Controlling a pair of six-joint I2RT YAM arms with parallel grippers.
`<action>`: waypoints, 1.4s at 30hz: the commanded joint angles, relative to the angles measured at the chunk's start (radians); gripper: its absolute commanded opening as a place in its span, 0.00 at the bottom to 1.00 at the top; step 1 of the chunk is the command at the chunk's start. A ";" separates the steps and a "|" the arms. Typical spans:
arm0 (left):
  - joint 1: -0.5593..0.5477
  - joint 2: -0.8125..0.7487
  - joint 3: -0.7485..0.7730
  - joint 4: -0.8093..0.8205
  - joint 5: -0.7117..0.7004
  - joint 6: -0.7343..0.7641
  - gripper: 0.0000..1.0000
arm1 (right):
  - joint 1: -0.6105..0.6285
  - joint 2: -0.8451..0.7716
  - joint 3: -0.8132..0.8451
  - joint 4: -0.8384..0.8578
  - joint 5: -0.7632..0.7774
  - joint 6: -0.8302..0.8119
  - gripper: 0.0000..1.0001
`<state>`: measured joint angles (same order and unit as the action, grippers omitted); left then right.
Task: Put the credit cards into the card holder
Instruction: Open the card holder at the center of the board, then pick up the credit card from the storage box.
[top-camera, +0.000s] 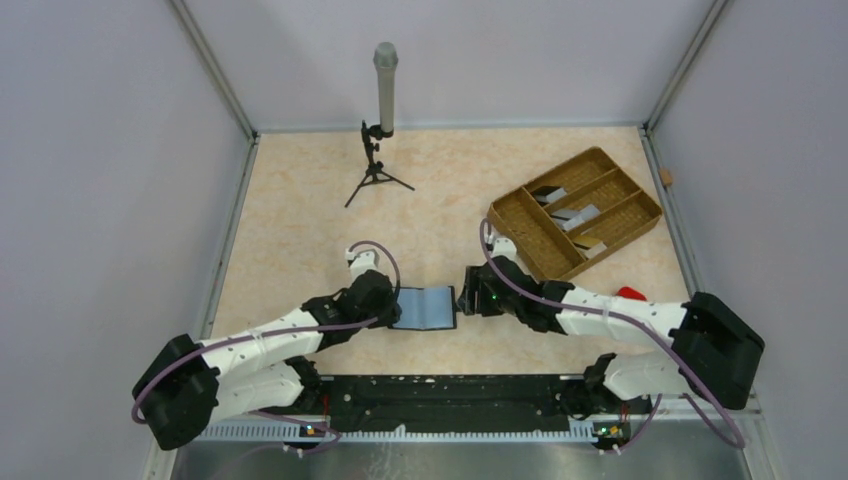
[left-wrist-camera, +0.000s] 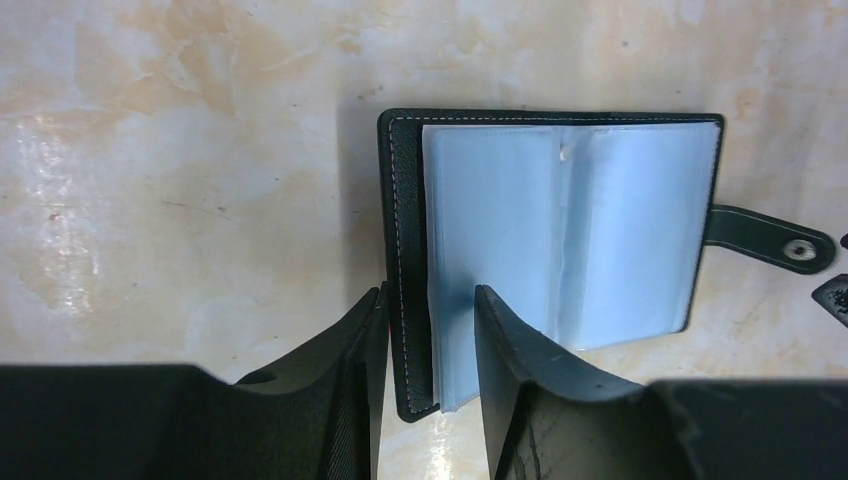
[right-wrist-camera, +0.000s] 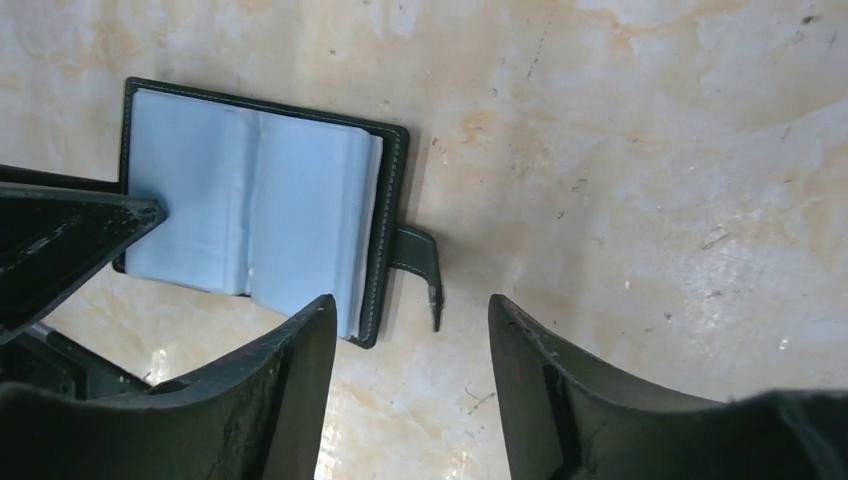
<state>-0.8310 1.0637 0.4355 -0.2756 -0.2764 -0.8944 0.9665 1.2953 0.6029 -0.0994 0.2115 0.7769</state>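
Note:
The card holder (top-camera: 425, 308) lies open on the table between my two grippers, pale blue sleeves (left-wrist-camera: 560, 230) facing up. My left gripper (left-wrist-camera: 430, 295) straddles its left black cover edge and the nearest sleeves; the jaws stand narrowly open, with a thin gap at the outer finger. My right gripper (right-wrist-camera: 412, 305) is open at the card holder's (right-wrist-camera: 250, 210) right edge, and the clasp tab (right-wrist-camera: 420, 250) sticks out just ahead of its fingers. Pale and dark credit cards (top-camera: 590, 213) lie in the brown woven tray (top-camera: 510, 215) at the back right.
A small black tripod with a grey pole (top-camera: 378, 150) stands at the back centre. A red object (top-camera: 630, 293) shows behind the right arm. A small brown bit (top-camera: 666, 177) sits by the right wall. Grey walls enclose the table on three sides.

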 joint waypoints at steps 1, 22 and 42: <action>0.001 -0.059 -0.029 0.115 0.034 -0.027 0.40 | 0.008 -0.120 0.064 -0.048 0.043 -0.054 0.60; 0.010 -0.116 -0.065 0.130 0.037 -0.052 0.51 | -0.483 -0.293 0.312 -0.529 0.325 -0.145 0.99; 0.035 -0.159 -0.093 0.099 0.018 -0.034 0.71 | -0.945 -0.207 0.157 -0.325 0.086 -0.181 0.94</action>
<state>-0.8101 0.9371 0.3367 -0.1871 -0.2508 -0.9401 0.0372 1.0702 0.7567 -0.5171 0.3260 0.6041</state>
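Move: Under the right hand's open fingers is the holder's free strap, about 1 cm to its left and 2 below; the open card holder's middle is some 9 cm left, 1 ahead and 4 below. The gold cards lie roughly 32 cm right, 16 ahead and 2 below, the grey cards 30 right and 23 ahead, the red container 40 right and 4 ahead. From the left hand the holder's middle is about 6 cm right, 1 ahead and 2 below. Leaving the holder's strap, the right hand first rises, then sweeps about 29 cm right and 9 forward towards the gold cards, peaking some 12 cm up and sinking by half. On the way it turns about 50 degrees clockwise and its half-open fingers spread wide. The left hand hovers at the holder's left side, rising barely 2 cm and easing back as its fingers open further. ##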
